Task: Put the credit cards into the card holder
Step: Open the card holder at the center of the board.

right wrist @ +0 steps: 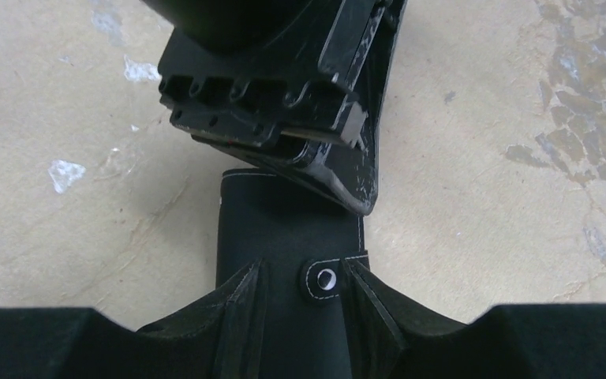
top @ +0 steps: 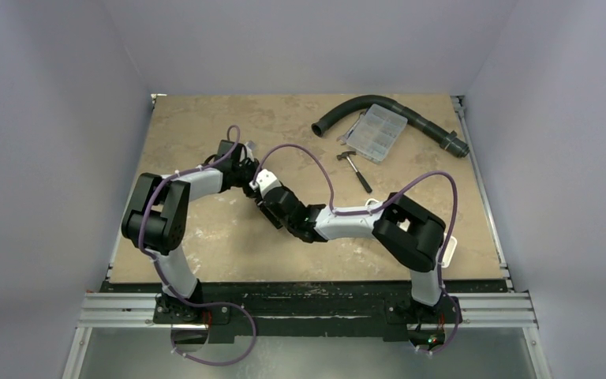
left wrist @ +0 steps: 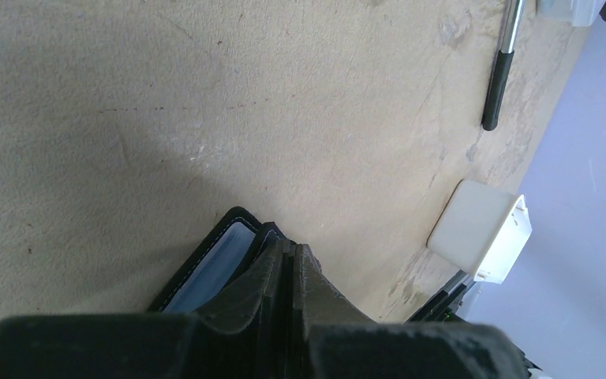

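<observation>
The card holder (right wrist: 284,229) is a small black folding case with a metal snap (right wrist: 325,278). It lies on the tan table between my two grippers, and in the top view they hide most of it. Its pale blue-grey inside (left wrist: 209,272) shows in the left wrist view. My left gripper (left wrist: 292,249) is shut on a thin black edge of the holder. My right gripper (right wrist: 302,264) has its jaws apart, and its fingertips hover close to the holder's black outside on either side of the snap. I cannot make out any credit cards.
At the back right lie a hammer (top: 357,170), a clear compartment box (top: 375,133) and a curved black hose (top: 398,114). A white tray (top: 447,251) sits at the table's right near edge, behind the right arm. The two arms meet at the table's middle.
</observation>
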You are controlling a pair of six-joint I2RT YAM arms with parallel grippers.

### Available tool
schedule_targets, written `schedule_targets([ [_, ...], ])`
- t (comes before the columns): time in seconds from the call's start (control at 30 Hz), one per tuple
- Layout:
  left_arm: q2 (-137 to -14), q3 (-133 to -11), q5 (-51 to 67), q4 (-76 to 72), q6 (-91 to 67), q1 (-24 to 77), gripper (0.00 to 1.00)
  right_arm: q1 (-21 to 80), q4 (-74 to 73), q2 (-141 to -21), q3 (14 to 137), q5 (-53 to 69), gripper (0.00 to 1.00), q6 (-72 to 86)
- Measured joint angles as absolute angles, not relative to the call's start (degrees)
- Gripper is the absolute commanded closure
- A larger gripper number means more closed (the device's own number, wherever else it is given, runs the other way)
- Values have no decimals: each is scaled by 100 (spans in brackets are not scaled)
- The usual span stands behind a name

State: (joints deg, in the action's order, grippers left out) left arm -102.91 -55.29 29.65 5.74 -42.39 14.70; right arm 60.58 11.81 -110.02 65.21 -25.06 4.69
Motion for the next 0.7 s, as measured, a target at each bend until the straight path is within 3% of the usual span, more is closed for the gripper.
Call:
schedule_targets([
  [0.3,-10291,-5575,2912,652,-4230,1470,100,6112,1162,-11050,6442,-3028,70,674],
  [0.53,-10291,-5583,2869,655,-4224,1470,100,6134,1295,-11050,6333,-3223,100,908],
  [0.7,-10291,-5594,2847,676,-4215,1470,100,6132,1424,-11050,6263,-3240,100,1168],
])
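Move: The card holder lies right under the right fingers, its middle about 1 cm back and 3 cm below, with the snap strap just to the fingers' right. From the right hand the hammer is some 21 cm right and 8 cm farther out, the white tray around 34 cm right and 8 cm back. The left hand's shut fingertips are at the card holder's far-left end, its middle roughly 5 cm back, 4 cm right and 1 cm lower. The left fingers, still shut, keep their place on the card holder's far end. Beside the snap, the right fingers close from about half open to shut at the strap's free end as that hand eases some 1.5 cm left and 1 cm down, turning about 10 degrees clockwise; whether leather is caught between them can't be seen. ##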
